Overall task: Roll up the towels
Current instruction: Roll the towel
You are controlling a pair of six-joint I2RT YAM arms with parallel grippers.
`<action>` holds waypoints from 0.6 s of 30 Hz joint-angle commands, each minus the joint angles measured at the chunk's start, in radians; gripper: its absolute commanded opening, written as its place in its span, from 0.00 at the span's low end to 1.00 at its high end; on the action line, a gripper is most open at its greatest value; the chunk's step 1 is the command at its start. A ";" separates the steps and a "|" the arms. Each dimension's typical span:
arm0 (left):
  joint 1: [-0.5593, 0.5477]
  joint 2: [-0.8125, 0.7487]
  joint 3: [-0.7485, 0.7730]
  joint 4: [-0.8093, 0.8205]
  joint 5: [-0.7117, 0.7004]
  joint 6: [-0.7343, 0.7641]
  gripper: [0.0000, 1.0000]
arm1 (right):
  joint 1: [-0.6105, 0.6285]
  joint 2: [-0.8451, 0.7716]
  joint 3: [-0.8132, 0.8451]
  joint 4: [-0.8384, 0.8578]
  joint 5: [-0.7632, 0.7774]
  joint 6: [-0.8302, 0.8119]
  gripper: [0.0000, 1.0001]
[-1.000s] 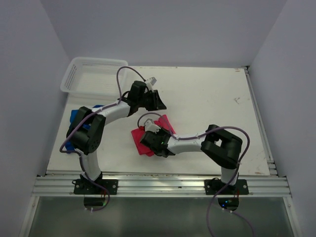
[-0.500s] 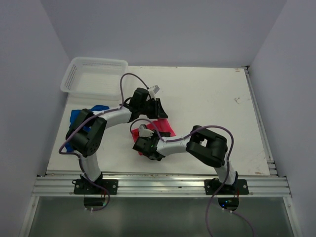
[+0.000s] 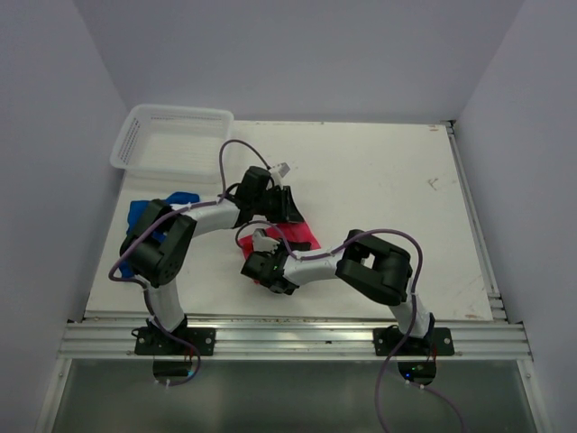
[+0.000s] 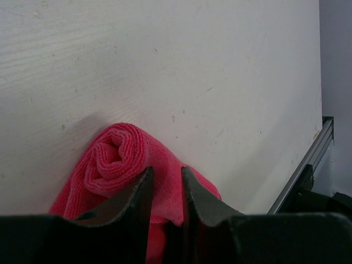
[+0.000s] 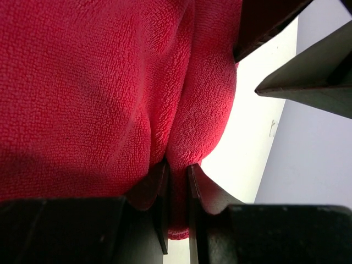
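A red towel (image 3: 296, 235) lies partly rolled on the white table, between the two grippers. My left gripper (image 3: 290, 208) is at its far edge, part open just over the red towel (image 4: 118, 159), with the rolled end just left of the fingers (image 4: 137, 192). My right gripper (image 3: 261, 267) is at its right edge, shut on a pinch of the red towel (image 5: 99, 93). A blue towel (image 3: 149, 212) lies at the table's left edge, mostly hidden by the left arm.
A white plastic basket (image 3: 171, 140) stands at the back left corner. The table (image 3: 388, 180) has a metal rail along its near edge (image 3: 297, 338). Grey walls close in on both sides.
My left gripper has moved nearer and down over the towel's far edge. My right gripper has hardly moved along the towel, which has bunched up and rolled smaller.
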 commanded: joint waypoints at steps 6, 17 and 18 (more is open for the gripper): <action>-0.007 0.066 -0.025 0.056 -0.053 0.009 0.30 | -0.026 -0.064 -0.021 0.011 -0.130 0.128 0.25; -0.006 0.094 -0.011 0.050 -0.066 0.002 0.30 | -0.034 -0.259 -0.090 0.026 -0.149 0.216 0.47; -0.006 0.097 -0.011 0.050 -0.066 0.003 0.30 | -0.034 -0.270 -0.091 0.027 -0.152 0.219 0.48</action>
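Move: The towel's rolled edge runs front to back beneath and beyond the left fingers; its middle lies about 4 cm back, 4 cm right and 4 cm below the left hand. The right fingers already pinch its nearer part, with the roll's middle roughly 2 cm ahead and 2 cm left at hand height. The unrolled part lies about 10 cm back, 5 cm left and 5 cm below the left hand, with the blue towel some 36 cm left, 4 cm back and 6 cm below. Lower the left gripper about 2 cm onto the farther part of the red roll, fingers kept partly open to either side, and keep it there to hold the roll down. Meanwhile open the right fingers to let go of the nearer part, then ease that hand slightly back and raise it about 2 cm, rolling its left side up some 15 degrees. ##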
